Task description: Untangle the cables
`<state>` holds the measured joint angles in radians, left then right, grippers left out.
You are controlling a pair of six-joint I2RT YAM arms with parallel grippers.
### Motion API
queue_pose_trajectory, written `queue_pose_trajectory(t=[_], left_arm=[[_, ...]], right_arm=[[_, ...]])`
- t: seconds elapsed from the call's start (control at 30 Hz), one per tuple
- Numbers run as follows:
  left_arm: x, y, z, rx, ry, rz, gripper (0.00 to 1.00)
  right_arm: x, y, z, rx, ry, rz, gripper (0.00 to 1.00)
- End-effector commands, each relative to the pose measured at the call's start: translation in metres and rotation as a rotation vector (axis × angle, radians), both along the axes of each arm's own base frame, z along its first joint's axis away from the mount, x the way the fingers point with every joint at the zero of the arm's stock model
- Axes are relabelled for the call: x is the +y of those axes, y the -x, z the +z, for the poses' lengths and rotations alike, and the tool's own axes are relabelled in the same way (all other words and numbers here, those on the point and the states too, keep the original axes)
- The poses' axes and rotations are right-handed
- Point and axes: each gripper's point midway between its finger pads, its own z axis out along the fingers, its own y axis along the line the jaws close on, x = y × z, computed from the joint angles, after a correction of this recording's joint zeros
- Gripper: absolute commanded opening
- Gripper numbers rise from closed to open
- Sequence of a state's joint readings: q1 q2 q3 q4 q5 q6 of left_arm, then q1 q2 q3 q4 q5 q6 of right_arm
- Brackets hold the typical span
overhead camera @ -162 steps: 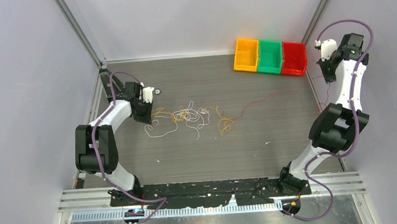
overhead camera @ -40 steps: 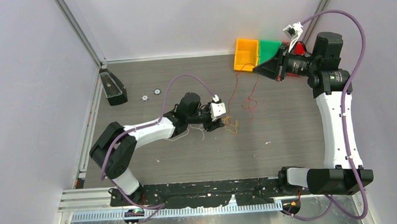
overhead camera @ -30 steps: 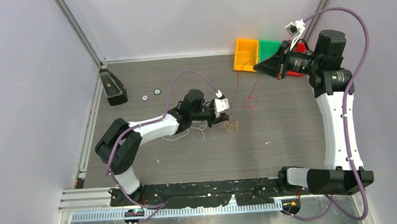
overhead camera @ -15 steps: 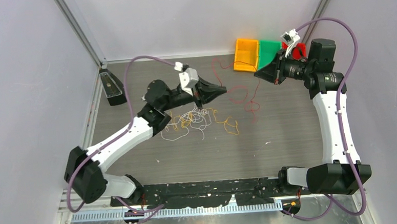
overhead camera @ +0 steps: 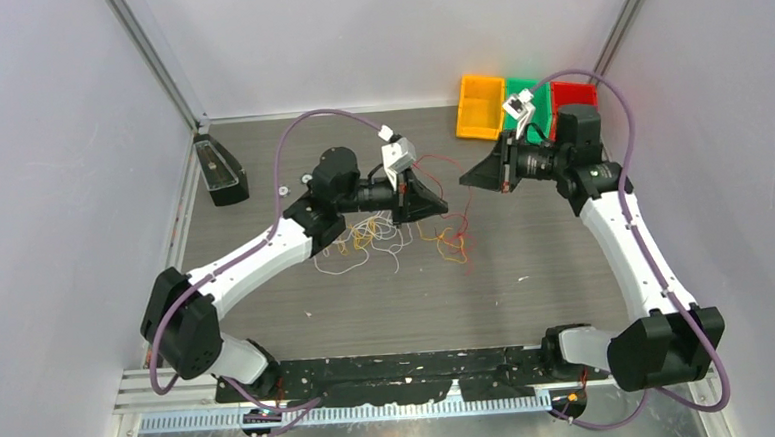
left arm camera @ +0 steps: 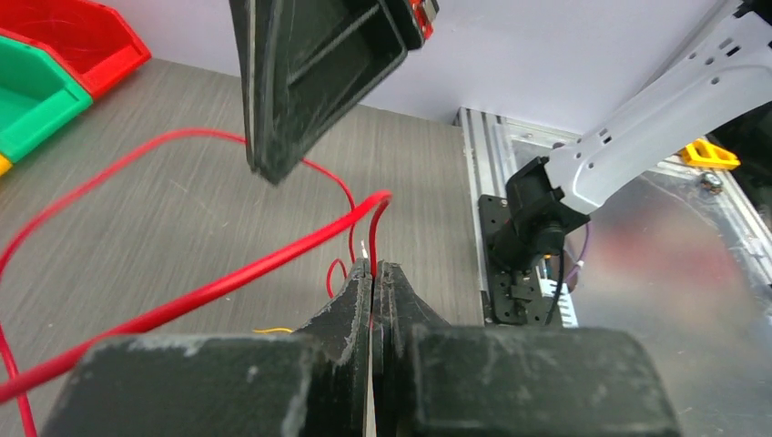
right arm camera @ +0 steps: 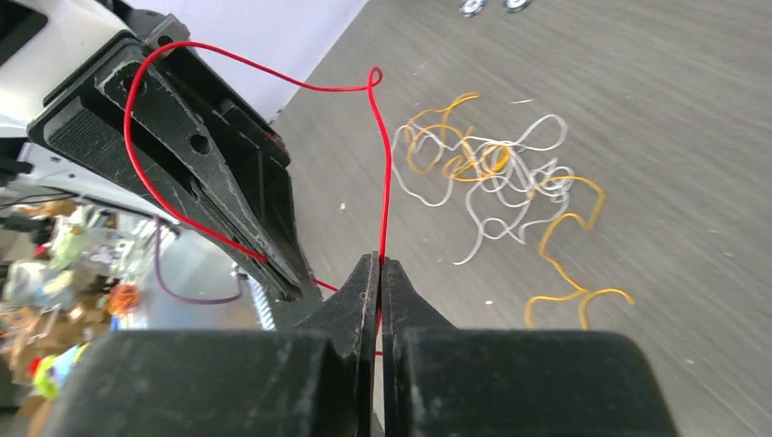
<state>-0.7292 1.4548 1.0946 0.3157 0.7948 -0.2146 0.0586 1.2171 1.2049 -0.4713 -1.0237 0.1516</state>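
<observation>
The cables lie mid-table: a loose tangle of white and yellow-orange wires (overhead camera: 372, 231) (right arm camera: 492, 168), and a red cable (overhead camera: 463, 245) (left arm camera: 209, 289) (right arm camera: 389, 173) lifted off it. My left gripper (overhead camera: 444, 210) (left arm camera: 373, 267) is shut on the red cable just right of the tangle. A short way up and to the right, my right gripper (overhead camera: 464, 182) (right arm camera: 380, 259) is shut on the same red cable. The two tips face each other, close but apart. Slack red cable loops between them and hangs down to the table by an orange curl.
Yellow (overhead camera: 480, 105), green (overhead camera: 527, 96) and red (overhead camera: 575, 93) bins stand at the back right, behind the right arm. A black box (overhead camera: 219, 172) sits at the left edge, with a small round washer (overhead camera: 284, 191) near it. Side walls close in both flanks.
The right gripper has swung left from the bins toward the left gripper. The left gripper has shifted well to the right and higher. The red cable between them is now slack.
</observation>
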Motion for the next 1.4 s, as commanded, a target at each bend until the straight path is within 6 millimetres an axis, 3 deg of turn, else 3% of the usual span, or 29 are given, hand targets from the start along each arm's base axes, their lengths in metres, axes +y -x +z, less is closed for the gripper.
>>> queue_pose_trajectory(t=[0.0,0.17,0.33,0.5,0.63,0.83,1.03,1.17,1.37], left_arm=[[-0.006,0.004,0.016,0.081,0.021,-0.043,0.00],[-0.010,-0.007,0.032,0.236,0.115,-0.023,0.00],[-0.002,-0.029,0.025,0.485,0.187,0.055,0.00],[-0.001,-0.031,0.030,0.633,0.280,0.036,0.00],[0.003,-0.040,0.022,0.730,0.313,0.095,0.00],[0.018,-0.040,0.015,0.769,0.315,0.125,0.00],[0.037,-0.044,-0.003,0.813,0.284,0.216,0.00],[0.036,-0.047,-0.011,0.839,0.270,0.240,0.00],[0.027,-0.046,0.003,0.842,0.299,0.189,0.00]], right_arm=[[0.024,0.007,0.022,-0.008,-0.116,0.087,0.05],[0.040,0.017,0.013,0.059,-0.188,0.172,0.05],[0.043,0.023,0.003,0.099,-0.208,0.193,0.05],[0.049,0.022,-0.005,0.124,-0.241,0.195,0.06],[0.056,0.024,-0.010,0.176,-0.306,0.213,0.09],[0.056,0.029,-0.005,0.181,-0.349,0.250,0.05],[0.047,0.018,-0.005,0.149,-0.287,0.167,0.05],[0.052,0.016,-0.006,0.125,-0.258,0.155,0.05],[0.058,0.017,-0.021,0.124,-0.200,0.152,0.05]])
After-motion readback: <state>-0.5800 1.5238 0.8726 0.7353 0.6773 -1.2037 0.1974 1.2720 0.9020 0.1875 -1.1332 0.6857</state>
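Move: In the right fingers is the stretch of red cable that the left hand nears: about 5 cm ahead of the left hand, 4 cm to its right and 1 cm higher. The red cable pinched by the left fingers thus lies some 5 cm back, 4 cm left and 1 cm below the right hand. Counted from the left hand, the orange cable's loose end is 3 cm ahead and 1 cm right, the white cable 4 cm ahead and 18 cm left, both roughly 22 cm below. Rolling by some 50 degrees, its upper side tipping forward, the left hand keeps its pinch on the red cable and goes forward, then also left and slightly down. The right hand comes left about 5 cm, sinking and drawing back a little, and levels its fingers towards the left tips; they slacken a trace midway, grip again and still hold the red cable. ##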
